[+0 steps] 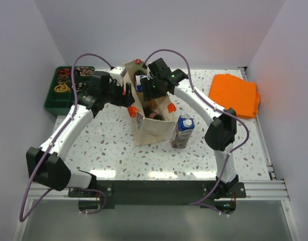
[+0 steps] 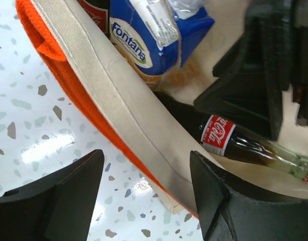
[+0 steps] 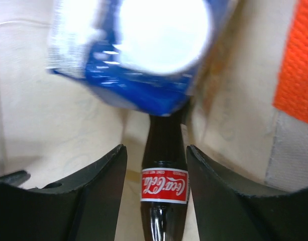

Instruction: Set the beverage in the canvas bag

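The beige canvas bag [image 1: 149, 131] with orange handles stands open mid-table. A dark cola bottle [image 3: 164, 186] lies inside it, and a blue Fontana carton [image 2: 143, 40] is in there too. My right gripper [image 3: 156, 150] reaches into the bag, open, its fingers either side of the cola bottle [image 2: 234, 140] with gaps on both sides. My left gripper [image 2: 146, 165] is open and straddles the bag's left rim [image 2: 118, 120] without pinching it. In the top view the left gripper [image 1: 124, 93] is at the bag's left rim and the right gripper [image 1: 149, 93] is over the bag's mouth.
A second blue carton [image 1: 183, 131] stands on the table just right of the bag. A folded orange cloth [image 1: 234, 94] lies at the back right. A green tray [image 1: 68, 89] of small items sits at the back left.
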Controlling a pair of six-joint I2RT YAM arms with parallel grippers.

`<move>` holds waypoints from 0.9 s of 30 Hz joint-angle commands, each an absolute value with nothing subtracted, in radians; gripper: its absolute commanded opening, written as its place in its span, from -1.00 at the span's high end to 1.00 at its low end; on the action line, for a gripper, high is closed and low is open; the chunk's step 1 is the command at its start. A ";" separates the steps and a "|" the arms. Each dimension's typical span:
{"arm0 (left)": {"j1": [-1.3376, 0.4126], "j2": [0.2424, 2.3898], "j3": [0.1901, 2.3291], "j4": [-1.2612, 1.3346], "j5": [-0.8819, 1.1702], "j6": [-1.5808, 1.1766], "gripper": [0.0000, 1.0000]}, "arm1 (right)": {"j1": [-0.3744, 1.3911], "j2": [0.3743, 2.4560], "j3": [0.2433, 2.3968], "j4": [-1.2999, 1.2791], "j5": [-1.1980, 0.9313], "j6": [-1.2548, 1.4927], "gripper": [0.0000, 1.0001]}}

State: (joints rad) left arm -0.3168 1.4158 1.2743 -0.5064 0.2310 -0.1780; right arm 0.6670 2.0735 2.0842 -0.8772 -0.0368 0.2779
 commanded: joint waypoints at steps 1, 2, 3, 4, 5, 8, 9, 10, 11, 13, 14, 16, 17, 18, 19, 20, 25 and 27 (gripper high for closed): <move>-0.305 1.278 1.218 -0.413 0.224 -0.100 -0.49 | 0.675 2.039 2.135 -0.835 -0.121 0.201 -0.08; -0.301 1.269 1.215 -0.414 0.225 -0.089 -0.48 | 0.673 2.036 2.135 -0.831 -0.120 0.196 -0.08; -0.301 1.263 1.216 -0.413 0.224 -0.086 -0.47 | 0.676 2.030 2.135 -0.833 -0.117 0.195 -0.08; -0.301 1.255 1.216 -0.410 0.215 -0.084 -0.47 | 0.678 2.014 2.128 -0.833 -0.112 0.184 -0.08; -0.298 1.235 1.216 -0.390 0.209 -0.080 -0.47 | 0.680 2.008 2.123 -0.833 -0.106 0.180 -0.08; -0.285 1.201 1.230 -0.361 0.167 -0.081 -0.50 | 0.683 1.967 2.112 -0.834 -0.087 0.167 -0.09; -0.282 1.197 1.242 -0.354 0.157 -0.087 -0.60 | 0.683 1.953 2.115 -0.834 -0.078 0.163 -0.10; -0.281 1.189 1.247 -0.347 0.119 -0.095 -0.66 | 0.684 1.939 2.129 -0.834 -0.057 0.155 -0.13; -0.276 1.178 1.250 -0.327 0.107 -0.112 -0.71 | 0.684 1.907 2.137 -0.821 -0.040 0.149 -0.15; -0.273 1.164 1.239 -0.289 0.082 -0.124 -0.84 | 0.683 1.881 2.172 -0.813 -0.009 0.138 -0.25; -0.272 1.163 1.244 -0.276 0.066 -0.147 -1.00 | 0.681 1.850 2.187 -0.813 0.012 0.135 -0.28; -0.270 1.166 1.262 -0.276 0.028 -0.156 -1.00 | 0.677 1.812 2.195 -0.793 0.044 0.117 -0.41; -0.268 1.167 1.266 -0.276 0.003 -0.173 -1.00 | 0.672 1.783 2.189 -0.770 0.087 0.114 -0.45; -0.267 1.170 1.270 -0.278 -0.026 -0.184 -1.00 | 0.649 1.772 2.186 -0.766 0.107 0.112 -0.47; -0.265 1.175 1.273 -0.287 -0.052 -0.190 -1.00 | 0.629 1.763 2.183 -0.764 0.115 0.113 -0.50; -0.265 1.183 1.278 -0.291 -0.061 -0.199 -1.00 | 0.605 1.755 2.174 -0.756 0.121 0.117 -0.50; -0.265 1.190 1.270 -0.292 -0.158 -0.204 -1.00 | 0.375 1.643 1.968 -0.654 0.210 0.132 -0.53; -0.265 1.187 1.246 -0.279 -0.178 -0.186 -1.00 | 0.263 1.611 1.849 -0.594 0.199 0.143 -0.54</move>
State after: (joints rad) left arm -0.2741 1.1889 1.2396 -0.3382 -0.0761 -0.1818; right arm 0.4370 1.6482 2.0220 -0.6945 0.1284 0.1345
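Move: The still unpacked carton stands about 12 cm to the right of the right hand, 15 cm back and 8 cm below. Inside the bag, the cola bottle lies some 10 cm under that hand and 4 cm back, and the bagged carton's middle is about 7 cm ahead, 3 cm left and 8 cm down. The bag's left rim runs right at the left hand's open fingers, about 1 cm right and 2 cm below; the bagged carton is 9 cm ahead of that hand, 7 cm right and 12 cm down. The cola bottle is left lying in the bag as the right hand lingers over it, then climbs fast out of the bag by about 21 cm and swings 15 cm right over the bag's right side, fingers opening wider and tipping up some 30 degrees. The bag's left rim comes free from between the left fingers, which spread fully as that hand rises 10 cm and then draws off left. ##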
